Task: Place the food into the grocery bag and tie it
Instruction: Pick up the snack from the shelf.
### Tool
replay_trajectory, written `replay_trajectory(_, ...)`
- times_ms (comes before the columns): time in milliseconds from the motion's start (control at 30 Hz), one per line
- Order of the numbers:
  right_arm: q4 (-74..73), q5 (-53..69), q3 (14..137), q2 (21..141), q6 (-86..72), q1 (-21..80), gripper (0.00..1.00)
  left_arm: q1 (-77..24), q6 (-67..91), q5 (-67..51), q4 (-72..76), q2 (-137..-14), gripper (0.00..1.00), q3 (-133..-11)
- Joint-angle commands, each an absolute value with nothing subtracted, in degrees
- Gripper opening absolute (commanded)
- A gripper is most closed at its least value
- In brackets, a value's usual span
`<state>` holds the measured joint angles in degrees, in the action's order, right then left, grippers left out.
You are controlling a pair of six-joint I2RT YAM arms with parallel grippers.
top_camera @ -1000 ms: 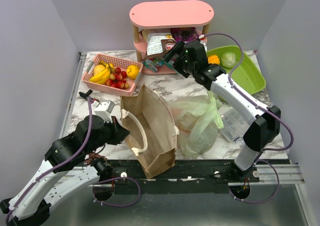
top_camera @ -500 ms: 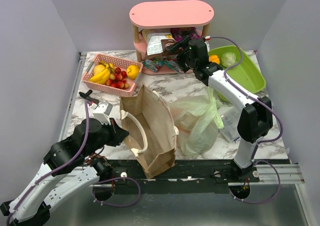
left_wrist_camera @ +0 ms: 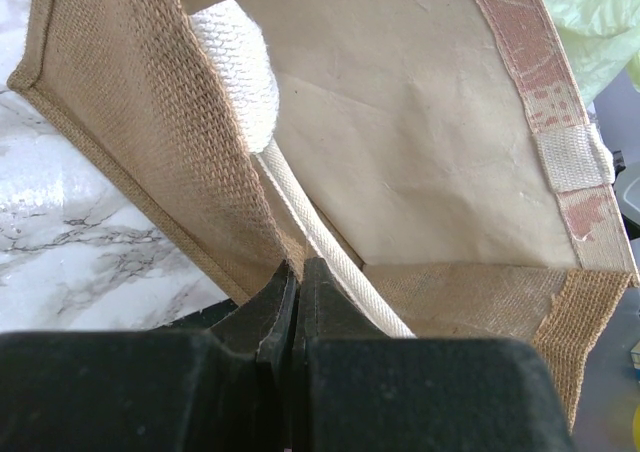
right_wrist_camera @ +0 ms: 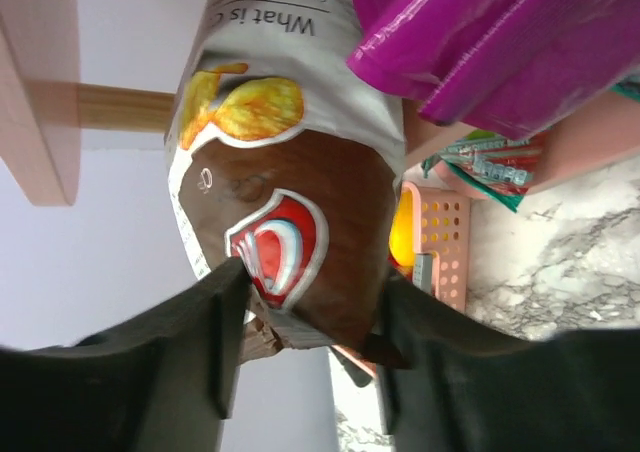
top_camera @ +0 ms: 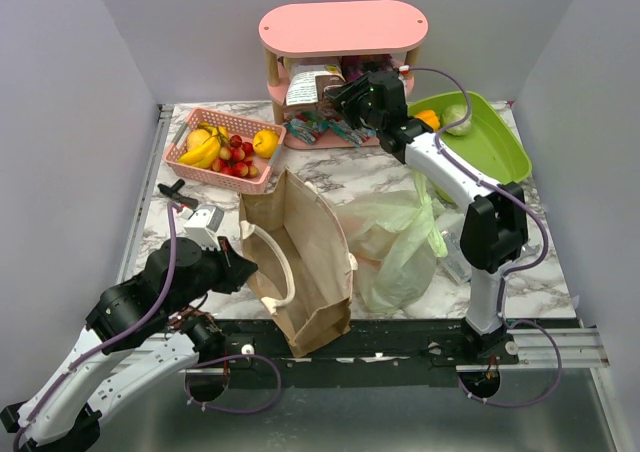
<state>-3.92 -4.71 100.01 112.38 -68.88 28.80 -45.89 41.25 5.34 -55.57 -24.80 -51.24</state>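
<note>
The white-and-brown snack pack point(top_camera: 305, 84) point(right_wrist_camera: 290, 192) stands on the middle level of the pink shelf point(top_camera: 340, 27). My right gripper point(top_camera: 335, 94) point(right_wrist_camera: 312, 277) has a finger pressed on each side of its lower end. A purple pack point(right_wrist_camera: 480, 42) lies beside it on the shelf. The pale-green grocery bag point(top_camera: 395, 242) lies crumpled at mid-table, right of the brown bag point(top_camera: 300, 262) point(left_wrist_camera: 400, 122). My left gripper point(top_camera: 243, 262) point(left_wrist_camera: 297, 264) is shut on that brown bag's left rim. An orange vegetable point(top_camera: 428, 119) sits in the green tub point(top_camera: 490, 142).
A pink basket point(top_camera: 200, 118) of bananas, cherries and a lemon stands at the back left. Green snack packets point(top_camera: 325, 129) lie at the shelf's foot. A clear plastic packet point(top_camera: 462, 237) lies right of the grocery bag. A small black-and-white tool point(top_camera: 195, 212) lies at left.
My right arm has reached back to the shelf, and its fingers have closed from wide open onto the snack pack. The left arm has stayed put.
</note>
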Motion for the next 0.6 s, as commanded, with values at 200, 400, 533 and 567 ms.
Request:
replay_trajectory(200,-2.04,-0.4,104.26,115.36,-67.81,28.28,0.11,-46.16,41.53,4.03,-57.17,-24.69,0.0,-52.35)
replay_trajectory(400,-2.69,3.67,103.59,114.14,-66.3,28.3,0.03,-46.2,41.25,4.55,-57.45,-25.75,0.0,-53.7)
replay_trajectory(533,-2.9,5.88,101.06,111.26,-66.05,28.3,0.01,-46.21,40.9,5.07,-57.65,-26.47,0.0,-54.26)
replay_trajectory(567,-2.9,6.63,100.23,110.46,-65.86,28.3,0.01,-46.22,40.95,5.13,-57.74,-26.67,0.0,-54.47)
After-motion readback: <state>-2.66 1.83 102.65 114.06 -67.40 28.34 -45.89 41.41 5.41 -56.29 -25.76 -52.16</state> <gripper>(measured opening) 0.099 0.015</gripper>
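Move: Just ahead of the right hand, about 6 cm farther out, 4 cm to its left and level with it, is the middle of the brown-and-white snack bag on the shelf, its near end already between the half-open fingers. The purple bag sits some 7 cm ahead, 8 cm to the right and 3 cm lower. The fruit basket is roughly 30 cm left, 4 cm back and 23 cm down. From the left hand, the snack lies about 42 cm ahead, 13 cm right and 4 cm up. Closing from a bit over half open to almost shut, the right fingers pinch the crumpled brown near end of the snack bag. The hand edges forward and up by about 1 cm, then drifts some 1 cm left and back a little, turning roughly 5 degrees counter-clockwise with the grip kept. ##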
